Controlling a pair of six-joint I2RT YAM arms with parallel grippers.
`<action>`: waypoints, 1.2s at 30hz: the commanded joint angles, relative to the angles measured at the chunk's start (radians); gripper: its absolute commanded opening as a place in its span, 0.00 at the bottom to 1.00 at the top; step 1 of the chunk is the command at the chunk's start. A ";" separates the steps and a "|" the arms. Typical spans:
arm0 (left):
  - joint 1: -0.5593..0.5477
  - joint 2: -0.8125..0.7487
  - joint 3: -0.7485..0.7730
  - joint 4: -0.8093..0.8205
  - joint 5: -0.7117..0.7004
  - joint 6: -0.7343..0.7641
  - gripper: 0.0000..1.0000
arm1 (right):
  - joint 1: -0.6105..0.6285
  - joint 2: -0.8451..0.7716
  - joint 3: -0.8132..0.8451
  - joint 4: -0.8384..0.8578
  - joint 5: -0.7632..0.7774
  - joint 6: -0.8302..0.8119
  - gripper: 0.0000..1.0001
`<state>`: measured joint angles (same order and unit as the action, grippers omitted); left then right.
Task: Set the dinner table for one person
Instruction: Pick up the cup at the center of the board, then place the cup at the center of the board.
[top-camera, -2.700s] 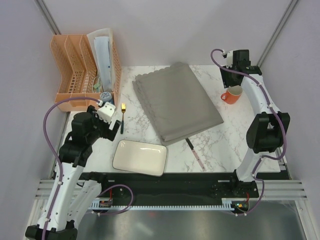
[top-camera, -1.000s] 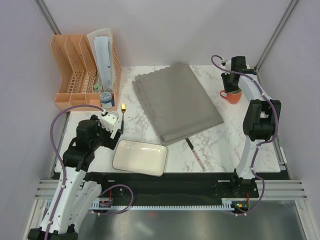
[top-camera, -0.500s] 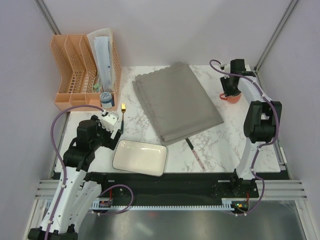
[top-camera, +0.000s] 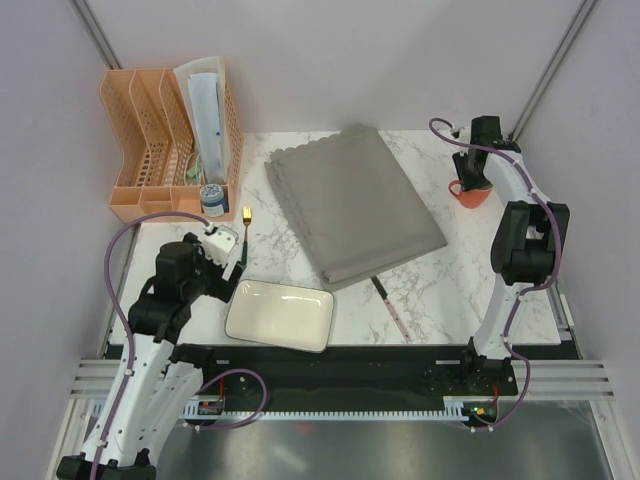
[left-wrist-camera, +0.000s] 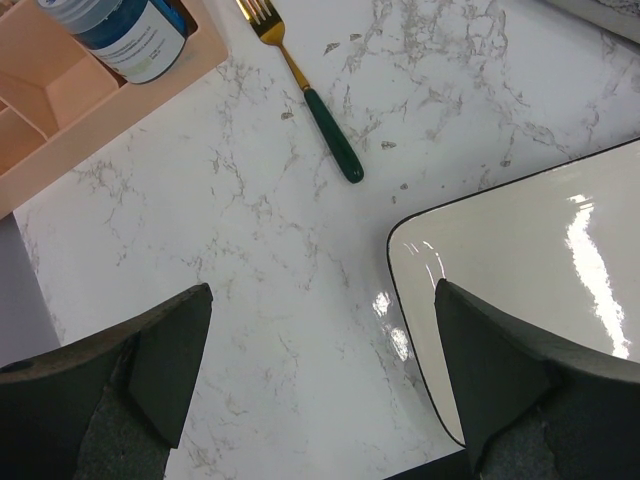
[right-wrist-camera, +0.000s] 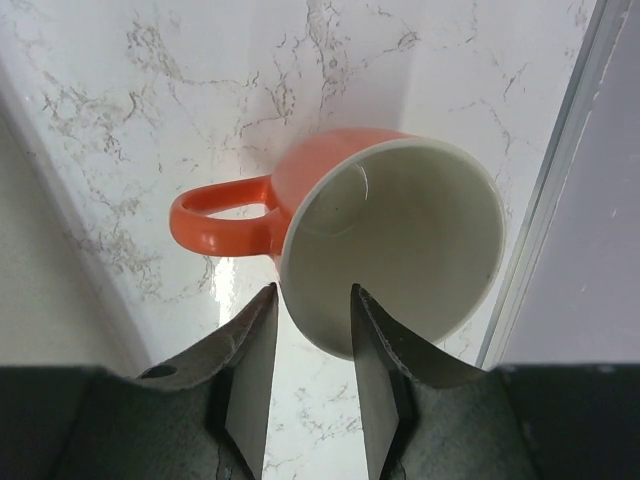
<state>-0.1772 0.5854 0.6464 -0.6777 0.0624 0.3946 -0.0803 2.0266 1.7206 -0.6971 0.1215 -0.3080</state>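
The orange mug (right-wrist-camera: 400, 250) stands upright at the back right of the white marble dinner table (top-camera: 450, 270). My right gripper (right-wrist-camera: 313, 290) is open over its near rim, one finger outside by the handle and the other over the white inside. From above, the right gripper (top-camera: 478, 176) covers part of the mug (top-camera: 472, 195). My left gripper (left-wrist-camera: 322, 290) is wide open and empty above bare marble, beside the left end of the white rectangular plate (left-wrist-camera: 530, 290). A gold fork with a green handle (left-wrist-camera: 305, 95) lies beyond it.
A grey scalloped placemat (top-camera: 355, 200) lies folded mid-table. A pink-handled utensil (top-camera: 392, 308) rests near its front corner. A peach file organiser (top-camera: 165, 140) and a blue-labelled jar (top-camera: 211, 197) stand at the back left. The enclosure's metal post (right-wrist-camera: 560, 200) runs right beside the mug.
The right gripper came down over the mug's rim and its jaws narrowed. The left arm settled lower beside the plate.
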 joint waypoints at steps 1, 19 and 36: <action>-0.002 -0.007 -0.004 0.038 0.011 0.029 1.00 | 0.005 0.023 0.031 -0.013 0.046 -0.026 0.42; -0.002 0.002 -0.019 0.035 -0.033 0.021 1.00 | -0.007 0.188 0.209 0.027 -0.092 0.016 0.00; 0.025 0.056 -0.034 0.043 -0.042 0.035 1.00 | 0.001 0.538 0.737 -0.022 -0.204 0.102 0.00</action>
<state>-0.1616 0.6434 0.6147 -0.6708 0.0273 0.3946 -0.0872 2.5160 2.4393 -0.7238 -0.0181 -0.2428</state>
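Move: The orange cup's middle lies about 3 cm right of the right hand, 2 cm ahead and 4 cm below, its near-left rim already between the open fingers. From the cup, the grey mat's middle is some 33 cm left and nearly level; the right-hand rail runs about 14 cm right and level; the knife lies 24 cm left and 31 cm back. From the left hand the cup is roughly 28 cm ahead, 57 cm right and 9 cm below. The cup's rim by the handle is pinched between the right fingertips, one outside and one inside the wall, as the hand sinks about 1.5 cm and shuts. It then carries straight forward some 14 cm towards the back wall, rising only about 1 cm, the fingers tilting up. The open left hand sinks slightly beside the tray. ##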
